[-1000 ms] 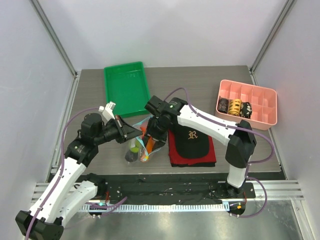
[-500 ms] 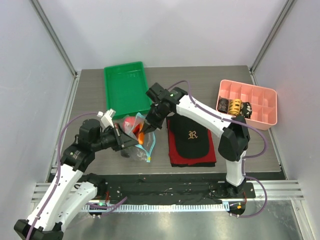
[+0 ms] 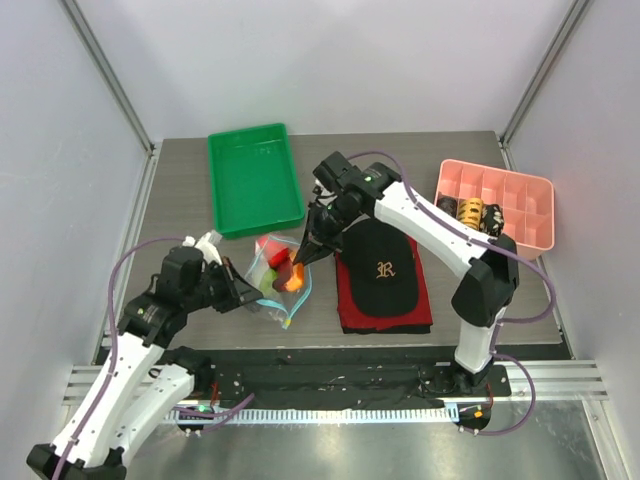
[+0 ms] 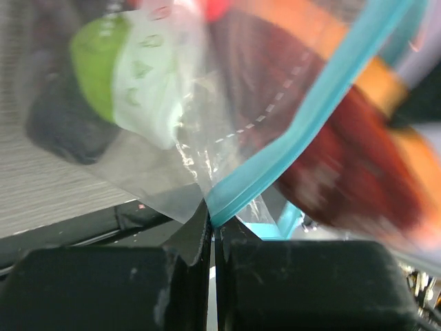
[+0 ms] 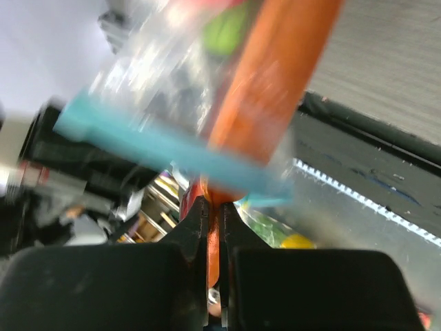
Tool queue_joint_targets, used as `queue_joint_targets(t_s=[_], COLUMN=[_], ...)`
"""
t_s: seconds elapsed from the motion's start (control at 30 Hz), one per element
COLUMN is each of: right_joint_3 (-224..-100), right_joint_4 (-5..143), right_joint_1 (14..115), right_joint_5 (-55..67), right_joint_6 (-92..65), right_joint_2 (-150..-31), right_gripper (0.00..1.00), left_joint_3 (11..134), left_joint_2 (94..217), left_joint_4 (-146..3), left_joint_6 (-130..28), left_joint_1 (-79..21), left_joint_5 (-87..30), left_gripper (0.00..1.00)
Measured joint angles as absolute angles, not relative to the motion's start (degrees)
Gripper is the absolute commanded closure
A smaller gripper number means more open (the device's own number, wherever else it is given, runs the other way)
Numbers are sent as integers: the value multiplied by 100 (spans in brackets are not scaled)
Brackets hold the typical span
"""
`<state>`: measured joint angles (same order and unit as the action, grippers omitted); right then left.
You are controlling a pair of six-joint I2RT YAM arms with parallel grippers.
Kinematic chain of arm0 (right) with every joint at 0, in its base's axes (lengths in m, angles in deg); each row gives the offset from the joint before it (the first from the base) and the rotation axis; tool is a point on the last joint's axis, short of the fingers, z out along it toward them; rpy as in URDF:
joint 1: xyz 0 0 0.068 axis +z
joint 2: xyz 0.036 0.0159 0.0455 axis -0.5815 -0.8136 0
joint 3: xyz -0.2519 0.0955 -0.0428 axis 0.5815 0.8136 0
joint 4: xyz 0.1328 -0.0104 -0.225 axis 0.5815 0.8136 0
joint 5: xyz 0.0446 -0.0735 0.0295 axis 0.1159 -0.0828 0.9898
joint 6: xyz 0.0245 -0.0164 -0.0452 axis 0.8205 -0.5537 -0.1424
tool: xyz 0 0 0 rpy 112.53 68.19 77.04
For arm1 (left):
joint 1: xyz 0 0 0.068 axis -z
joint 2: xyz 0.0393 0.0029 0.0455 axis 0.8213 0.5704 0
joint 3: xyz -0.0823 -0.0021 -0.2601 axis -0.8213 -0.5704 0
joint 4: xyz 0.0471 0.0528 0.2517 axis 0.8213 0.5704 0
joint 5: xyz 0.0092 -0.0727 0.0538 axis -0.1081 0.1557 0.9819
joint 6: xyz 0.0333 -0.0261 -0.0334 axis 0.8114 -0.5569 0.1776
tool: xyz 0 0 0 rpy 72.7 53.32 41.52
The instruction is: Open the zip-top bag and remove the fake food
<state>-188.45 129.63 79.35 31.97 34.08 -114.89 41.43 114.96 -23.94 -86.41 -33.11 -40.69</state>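
Note:
The clear zip-top bag (image 3: 272, 292) hangs between both grippers over the table's left middle. My left gripper (image 3: 243, 296) is shut on its teal zip strip (image 4: 303, 131) at the bag's corner; its jaws (image 4: 213, 221) meet on the plastic. My right gripper (image 3: 303, 258) is shut on the orange rim of the melon slice (image 5: 275, 76), a piece of the fake food, at the bag's mouth, with the strip (image 5: 158, 145) crossing just above the jaws. A red apple (image 3: 268, 247), a green piece (image 4: 96, 69) and a dark piece (image 4: 62, 124) show through the plastic.
A green tray (image 3: 250, 175) lies at the back left. A pink divided box (image 3: 495, 205) with dark and yellow items stands at the back right. A black cap (image 3: 383, 270) rests on a red and black cloth (image 3: 385, 318) just right of the bag.
My right gripper has shut on the melon slice and drawn back. The left arm has pulled left and toward the near edge, carrying the bag's corner with it.

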Motion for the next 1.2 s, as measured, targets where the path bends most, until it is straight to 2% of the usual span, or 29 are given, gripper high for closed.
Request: queue_joint_targets(t_s=[0.17, 0.3, 0.47, 0.6, 0.73, 0.87, 1.03, 1.2], right_joint_3=[-19431, -19798, -21127, -22027, -22062, -22075, -22757, -22329], right_joint_4=[13437, 13422, 13290, 12801, 11758, 10864, 10167, 9756], right_joint_1=[8072, 8365, 8752, 8284, 7847, 7661, 7554, 7406], right_joint_5=[3590, 4028, 4246, 4235, 4001, 3776, 3330, 3024], right_joint_6=[2890, 2886, 3061, 3229, 3347, 3277, 2864, 2254], right_joint_2=[-11169, -10852, -11023, -11093, -11196, -11764, -13532, -14562], right_gripper=[98, 99, 99, 99, 98, 99, 99, 98], left_joint_3=[4266, 4847, 5833, 6067, 6076, 6283, 6812, 6849], left_joint_2=[12051, 12556, 13006, 13021, 12794, 12704, 12846, 12897], left_joint_4=[-2331, -2383, -2226, -1811, -1223, -838, -427, -362], left_joint_6=[-8890, -8969, -8868, -8862, -8857, -8776, -8647, -8680], left_joint_1=[-3309, -3311, -3309, -3311, -3311, -3311, -3311, -3311], left_joint_5=[-3614, -3378, -2805, -2219, -1778, -1596, -1317, -1242], left_gripper=[100, 100, 100, 100, 100, 100, 100, 100])
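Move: The right hand already grips the end of the orange-and-red fake food, still in the bag's mouth. The green tray it is bound for lies about 26 cm ahead, 13 cm left and 17 cm below; the bag's middle is 6 cm left, 1 cm back and 10 cm below, the black cap 20 cm right, 3 cm ahead and 18 cm below. From the left hand, clamped on the blue rim, the bag's middle is roughly 6 cm ahead, 4 cm right and 6 cm down. Up and somewhat back first, the right hand draws the food clear of the bag to about 25 cm higher, then swings forward and left and sinks over the green tray, tipping its fingers forward and outward and keeping its grip. The left hand keeps the rim pinched, going forward and up, then easing back and left, ending some 7 cm left and 6 cm higher, turned counter-clockwise. ##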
